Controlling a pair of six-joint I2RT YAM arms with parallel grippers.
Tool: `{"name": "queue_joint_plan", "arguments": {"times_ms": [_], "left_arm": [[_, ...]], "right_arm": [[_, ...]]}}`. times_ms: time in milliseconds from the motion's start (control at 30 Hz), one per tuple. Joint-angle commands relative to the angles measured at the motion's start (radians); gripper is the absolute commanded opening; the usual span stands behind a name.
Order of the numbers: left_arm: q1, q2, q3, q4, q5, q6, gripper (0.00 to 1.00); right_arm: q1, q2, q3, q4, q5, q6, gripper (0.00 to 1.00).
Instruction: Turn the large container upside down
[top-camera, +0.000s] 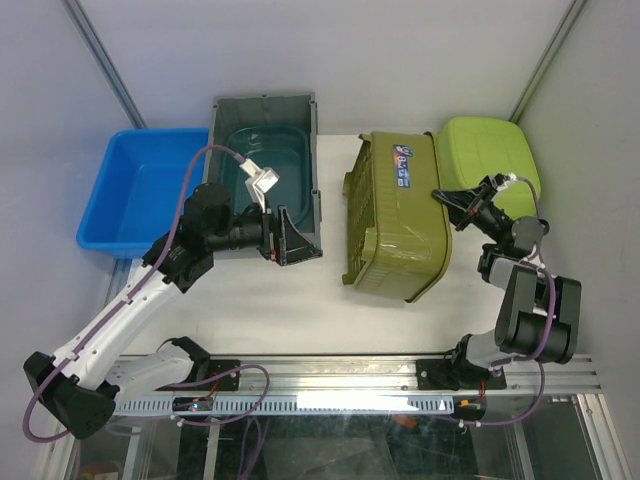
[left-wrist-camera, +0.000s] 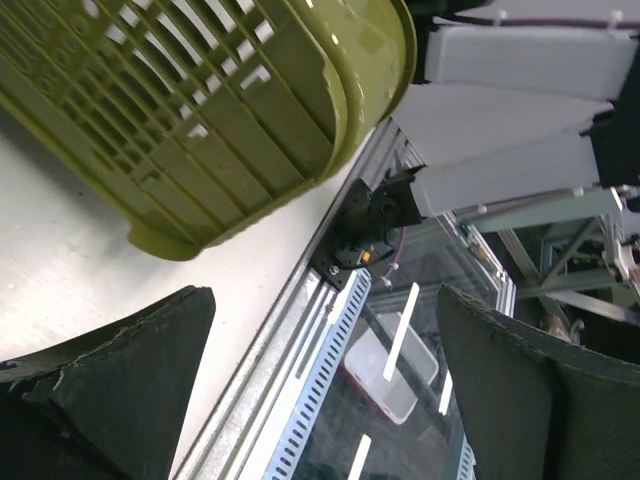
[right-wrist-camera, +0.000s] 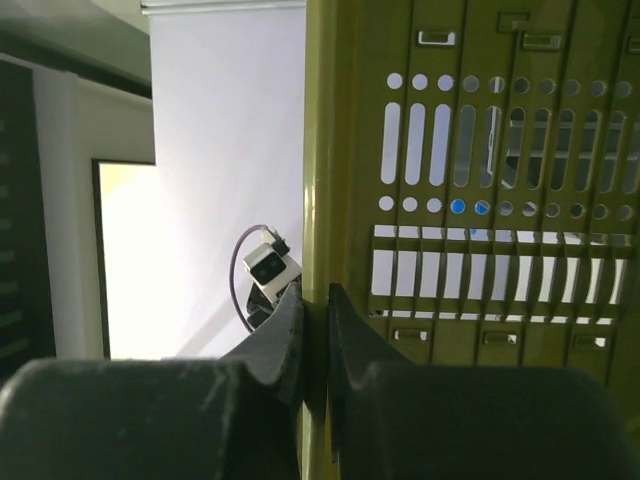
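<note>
The large container is an olive-green slatted basket (top-camera: 395, 215), tipped onto its side in the middle of the table. My right gripper (top-camera: 445, 198) is shut on its right rim; in the right wrist view the jaws (right-wrist-camera: 315, 310) pinch the rim edge (right-wrist-camera: 318, 150) with the slatted wall (right-wrist-camera: 470, 200) to the right. My left gripper (top-camera: 290, 235) is open and empty, left of the basket, by the right wall of a dark grey bin (top-camera: 262, 100). The left wrist view shows the basket's wall and rim (left-wrist-camera: 220, 110) above the spread fingers (left-wrist-camera: 110, 380).
The dark grey bin holds a teal tub (top-camera: 268, 160). A blue tub (top-camera: 140, 190) sits at the far left. A lime-green container (top-camera: 490, 160) stands behind the right gripper. A metal rail (top-camera: 330, 385) runs along the table's near edge.
</note>
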Motion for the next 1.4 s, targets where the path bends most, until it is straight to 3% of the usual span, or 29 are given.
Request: {"name": "queue_joint_plan", "arguments": {"times_ms": [0, 200, 467, 667, 733, 800, 833, 900, 933, 967, 1367], "left_arm": [[-0.061, 0.041, 0.036, 0.119, 0.079, -0.029, 0.99], [-0.147, 0.1, 0.017, 0.256, 0.06, -0.094, 0.99], [-0.17, 0.158, 0.019, 0.35, 0.033, -0.132, 0.99], [-0.17, 0.155, 0.006, 0.349, 0.01, -0.13, 0.99], [-0.17, 0.149, -0.004, 0.35, -0.002, -0.131, 0.99], [-0.171, 0.145, -0.013, 0.35, -0.018, -0.133, 0.99], [-0.17, 0.142, -0.017, 0.349, -0.024, -0.133, 0.99], [-0.171, 0.14, -0.025, 0.349, -0.037, -0.133, 0.99], [-0.17, 0.137, -0.028, 0.344, -0.045, -0.133, 0.99], [-0.17, 0.136, -0.034, 0.34, -0.052, -0.132, 0.99], [-0.17, 0.119, -0.056, 0.317, -0.089, -0.118, 0.99]], "right_arm": [[-0.054, 0.064, -0.032, 0.306, -0.089, 0.171, 0.0], [-0.156, 0.169, -0.047, 0.307, -0.132, 0.158, 0.02], [-0.235, 0.3, -0.025, 0.307, -0.119, 0.134, 0.32], [-0.235, 0.286, 0.011, 0.233, -0.124, 0.09, 0.52], [-0.235, 0.245, 0.026, 0.065, -0.128, -0.05, 0.58], [-0.234, 0.171, 0.064, -0.295, -0.124, -0.196, 0.6], [-0.23, 0.125, 0.109, -0.579, -0.105, -0.417, 0.63], [-0.219, 0.048, 0.312, -1.323, 0.076, -1.039, 0.73], [-0.189, 0.037, 0.418, -1.586, 0.212, -1.218, 0.78], [-0.168, 0.035, 0.489, -1.706, 0.326, -1.306, 0.8], [-0.033, 0.141, 0.638, -1.8, 0.484, -1.386, 0.83]]}}
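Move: The right hand grips the upper rim of the large container, which lies on its side with its middle about 9 cm left, 3 cm back and 13 cm below. The light-green container sits some 22 cm ahead, 17 cm right and 22 cm below. From the open left hand the large container is roughly 29 cm right, 9 cm ahead and 13 cm below; the grey bin is about 25 cm ahead, 12 cm left and 22 cm below. Right hand swings the held rim about 8 cm right and down, releasing it; open left hand moves right. ##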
